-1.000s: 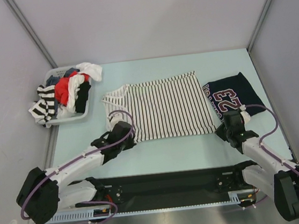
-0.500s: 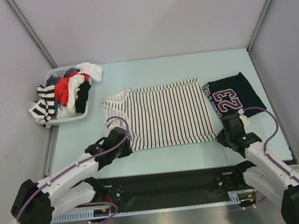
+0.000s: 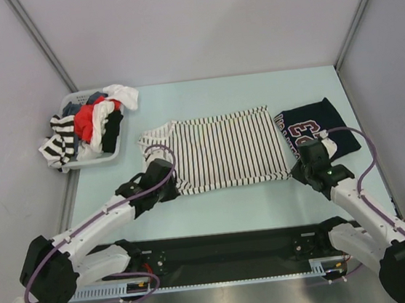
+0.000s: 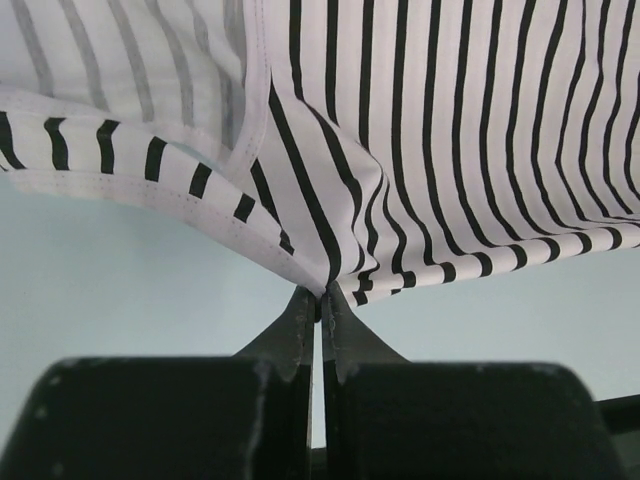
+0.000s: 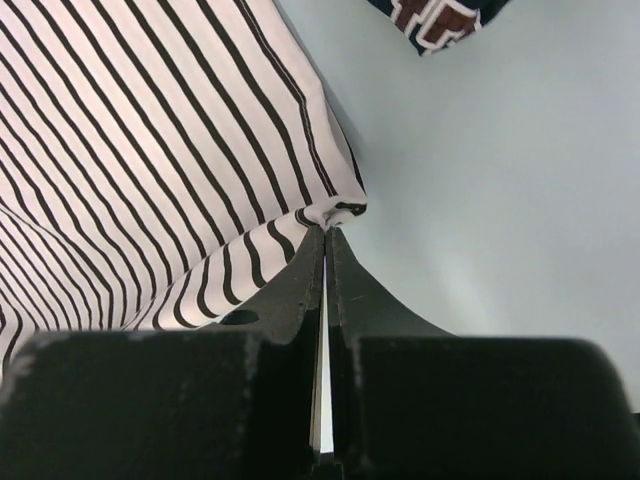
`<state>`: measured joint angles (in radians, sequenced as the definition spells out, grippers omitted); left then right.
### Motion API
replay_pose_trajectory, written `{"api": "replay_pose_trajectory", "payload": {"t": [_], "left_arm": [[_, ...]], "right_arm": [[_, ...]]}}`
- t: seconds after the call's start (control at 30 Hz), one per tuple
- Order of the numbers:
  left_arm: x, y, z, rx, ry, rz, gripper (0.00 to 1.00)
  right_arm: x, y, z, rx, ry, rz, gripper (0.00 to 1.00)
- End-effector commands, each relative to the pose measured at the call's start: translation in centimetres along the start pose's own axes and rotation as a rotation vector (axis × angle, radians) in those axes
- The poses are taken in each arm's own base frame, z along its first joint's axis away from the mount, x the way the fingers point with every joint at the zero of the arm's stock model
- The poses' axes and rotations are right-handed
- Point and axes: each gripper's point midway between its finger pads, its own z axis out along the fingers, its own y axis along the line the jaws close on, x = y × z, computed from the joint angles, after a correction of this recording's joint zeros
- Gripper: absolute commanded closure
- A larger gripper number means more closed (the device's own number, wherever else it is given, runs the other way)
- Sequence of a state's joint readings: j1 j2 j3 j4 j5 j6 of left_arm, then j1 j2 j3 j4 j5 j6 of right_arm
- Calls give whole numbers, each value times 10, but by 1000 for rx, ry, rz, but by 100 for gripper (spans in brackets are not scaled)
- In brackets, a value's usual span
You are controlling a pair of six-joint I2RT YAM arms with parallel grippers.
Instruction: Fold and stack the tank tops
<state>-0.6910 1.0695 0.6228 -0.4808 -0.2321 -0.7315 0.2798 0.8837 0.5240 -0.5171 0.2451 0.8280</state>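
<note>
The white tank top with thin dark stripes (image 3: 224,149) lies spread in the middle of the table, its near edge lifted. My left gripper (image 3: 171,188) is shut on its near left corner (image 4: 322,285). At the near right corner (image 5: 330,222) my right gripper (image 3: 301,168) is shut on the hem. The dark navy tank top with maroon trim and a "23" (image 3: 335,125) lies folded to the right of the striped one, partly hidden behind the right arm; a corner of it (image 5: 435,20) shows in the right wrist view.
A white basket (image 3: 108,156) heaped with mixed clothes stands at the far left. Grey walls with metal posts close in the table on three sides. A black rail (image 3: 229,254) runs along the near edge between the arm bases.
Both grippers have lifted the striped top's near edge a little higher. The cloth's near hem now is held above the table, and the right arm covers part of the "23".
</note>
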Motion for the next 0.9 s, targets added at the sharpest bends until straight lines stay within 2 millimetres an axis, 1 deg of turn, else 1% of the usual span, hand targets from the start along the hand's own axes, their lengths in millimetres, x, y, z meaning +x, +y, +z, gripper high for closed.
{"api": "replay_pose_trajectory", "payload": {"t": [0.0,0.17,0.2,0.27,0.3,0.37,0.4,0.47,0.5,0.57,0.7,0.77,0.87], "left_arm": [[-22,-5,-2,6,-31,13,100],[-36,-5,7,-2,-29,12,100],[-39,-2,9,-12,-31,5,100],[-45,-1,14,-18,-33,8,100],[-50,-3,13,-16,-40,13,100],[-52,-2,18,-26,-30,19,100],[-58,-5,18,-24,-38,24,100],[-60,-5,23,-37,-29,31,100],[-65,-6,23,-37,-38,32,100],[-68,-6,26,-45,-35,34,100],[-78,-7,35,-63,-33,39,100],[-82,-7,39,-67,-32,39,100],[-87,-7,46,-87,-23,44,100]], "right_arm": [[-26,19,-3,-23,-73,-7,100],[-36,33,5,-37,-86,-13,100],[-38,37,10,-34,-85,-20,100],[-42,40,14,-21,-89,-31,100],[-45,44,18,-15,-88,-37,100],[-48,44,24,7,-89,-46,100],[-51,47,26,9,-92,-45,100],[-54,49,34,21,-81,-49,100],[-57,52,37,17,-87,-45,100],[-60,57,44,10,-79,-46,100],[-69,60,52,23,-79,-37,100],[-70,60,58,31,-71,-36,100],[-78,65,61,16,-82,-25,100]]}}
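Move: The striped tank top's far edge, where its held near edge is being taken, lies about 32 cm straight ahead of the left hand and 33 cm straight ahead of the right, some 6 cm lower. The folded dark tank top is about 20 cm ahead of the right hand and 14 cm to its right. The laundry basket is roughly 32 cm ahead of the left hand and 31 cm to its left. Forward and almost level, both hands together carry the pinched near edge of the striped tank top out over its own body towards the far edge, the left hand about 7.5 cm, the right about 9 cm. Both grippers stay shut on the cloth and the wrists hardly turn, while the right hand draws up beside the folded dark tank top. ##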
